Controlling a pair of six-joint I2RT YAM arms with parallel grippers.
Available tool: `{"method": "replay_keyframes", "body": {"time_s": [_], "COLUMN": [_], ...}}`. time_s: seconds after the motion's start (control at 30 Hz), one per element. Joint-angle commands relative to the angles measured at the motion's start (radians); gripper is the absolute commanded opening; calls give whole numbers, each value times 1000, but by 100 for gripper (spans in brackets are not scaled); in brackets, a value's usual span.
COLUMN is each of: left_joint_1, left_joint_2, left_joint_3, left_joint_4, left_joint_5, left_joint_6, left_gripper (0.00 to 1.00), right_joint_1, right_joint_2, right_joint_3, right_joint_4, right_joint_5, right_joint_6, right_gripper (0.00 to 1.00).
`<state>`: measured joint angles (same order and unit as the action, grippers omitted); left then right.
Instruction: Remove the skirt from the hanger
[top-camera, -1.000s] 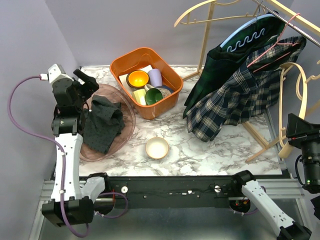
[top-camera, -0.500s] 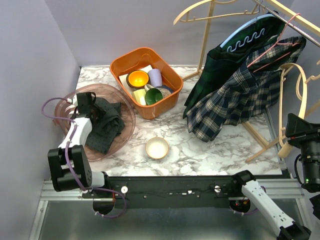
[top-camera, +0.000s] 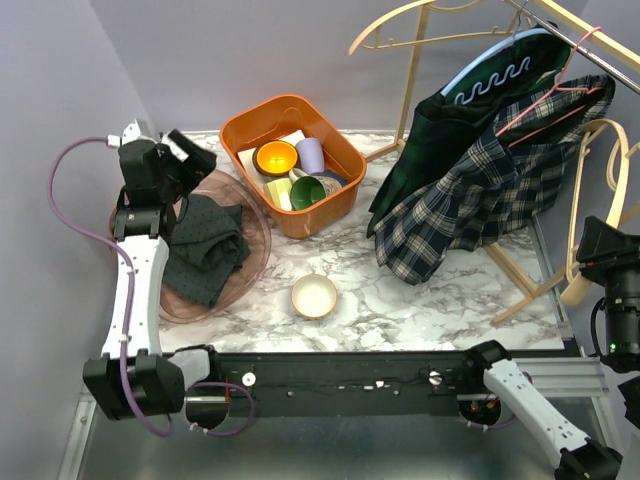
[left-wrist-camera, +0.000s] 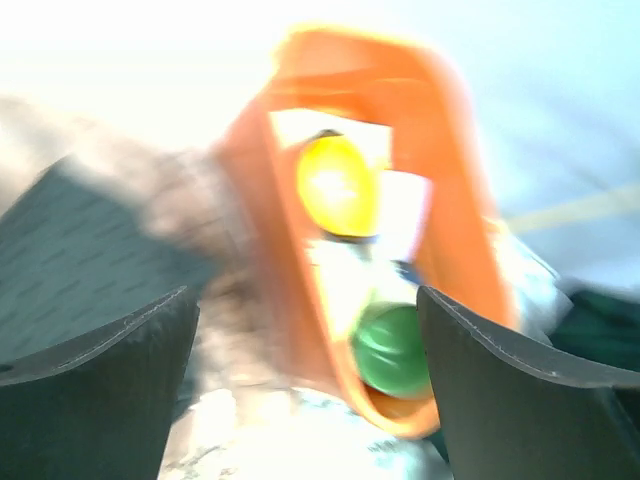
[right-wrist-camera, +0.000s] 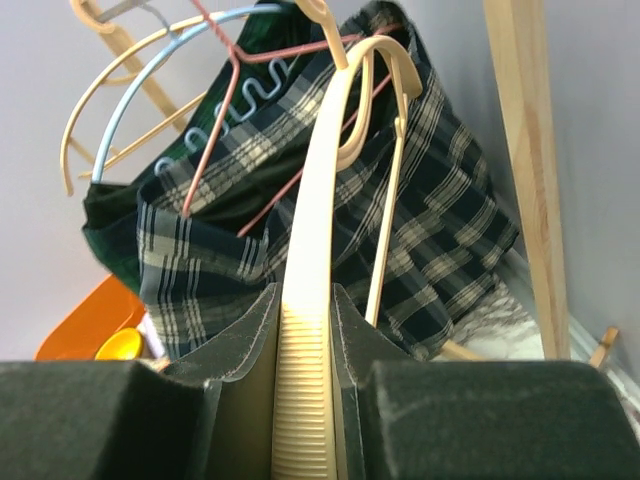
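A plaid skirt (top-camera: 470, 210) (right-wrist-camera: 250, 250) hangs from a pink wire hanger (top-camera: 555, 100) (right-wrist-camera: 240, 100) on the rack rail at the right, beside a dark green garment (top-camera: 430, 130). My right gripper (top-camera: 592, 262) (right-wrist-camera: 305, 300) is shut on a bare cream plastic hanger (top-camera: 590, 170) (right-wrist-camera: 320, 180) just right of the skirt. A dark grey dotted garment (top-camera: 205, 245) (left-wrist-camera: 70, 250) lies crumpled in a pink basin (top-camera: 255, 245). Above the basin's far edge, my left gripper (top-camera: 185, 160) (left-wrist-camera: 305, 300) is open and holds nothing.
An orange bin (top-camera: 240, 135) (left-wrist-camera: 470, 200) of cups and bowls stands at the back centre. A small cream bowl (top-camera: 314, 296) sits on the marble near the front. The wooden rack post (top-camera: 410, 90) rises behind the clothes, with a blue hanger (top-camera: 490, 60) on the rail.
The left arm dipped low into the basin, then rose again towards the back left, with its jaws open. The right gripper shifted slightly with the cream hanger.
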<state>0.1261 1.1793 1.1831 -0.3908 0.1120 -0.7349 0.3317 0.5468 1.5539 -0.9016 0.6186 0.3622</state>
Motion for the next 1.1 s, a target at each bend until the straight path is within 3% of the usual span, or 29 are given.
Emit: {"method": "replay_keyframes", "body": {"time_s": [0.0,0.17,0.3,0.47,0.83,1.07], "left_joint_1": [-95,-288,-327,-344,-353,-353], "left_joint_2": [-61,-145,-170,-210,-277,-314], "left_joint_3": [67,-6,-74,-157,-223,-249], "left_joint_4": [-56,-10,29,107,161,179], "left_joint_5": [146,36,-44,-40,-98,-129], "left_joint_6": [178,245,298,301,305,310], "left_gripper": [99,99,99,99,99,99], "right_joint_1": [-2,-3,-2,-2,-2,-2], "right_joint_2": [67,162,196,243,286,223], "right_joint_3": [18,25,-5,-37,52,-4], "right_joint_4": [138,248,331,426,168,214], "right_joint_5": [105,130,190,282,293,262], "right_joint_6": [-91,-123,-166,-204,70,72], "right_gripper": [1,1,1,1,1,1]}}
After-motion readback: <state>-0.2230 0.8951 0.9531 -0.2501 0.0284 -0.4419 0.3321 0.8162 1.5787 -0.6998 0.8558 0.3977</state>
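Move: Ahead of the right hand, which already grips the empty wooden hanger near one end, the rack's rail is some 22 cm forward, 2 cm left and 13 cm up. The pink hanger is about 20 cm ahead, 6 cm left and 6 cm above; the plaid skirt 13 cm ahead, 8 cm left and slightly lower; the green skirt 20 cm ahead and 13 cm left. From the empty left hand the rail is about 49 cm right, 3 cm back and 30 cm higher. Carrying the empty wooden hanger towards the rail, the right hand goes forward about 9 cm and rises slightly, turning some 15 degrees clockwise, then eases back a little; its fingers keep their hold. The left hand, still wide open and empty, swings about 11 cm right and 6 cm back towards the orange box, rising and sinking on the way and turning clockwise some 20 degrees. ##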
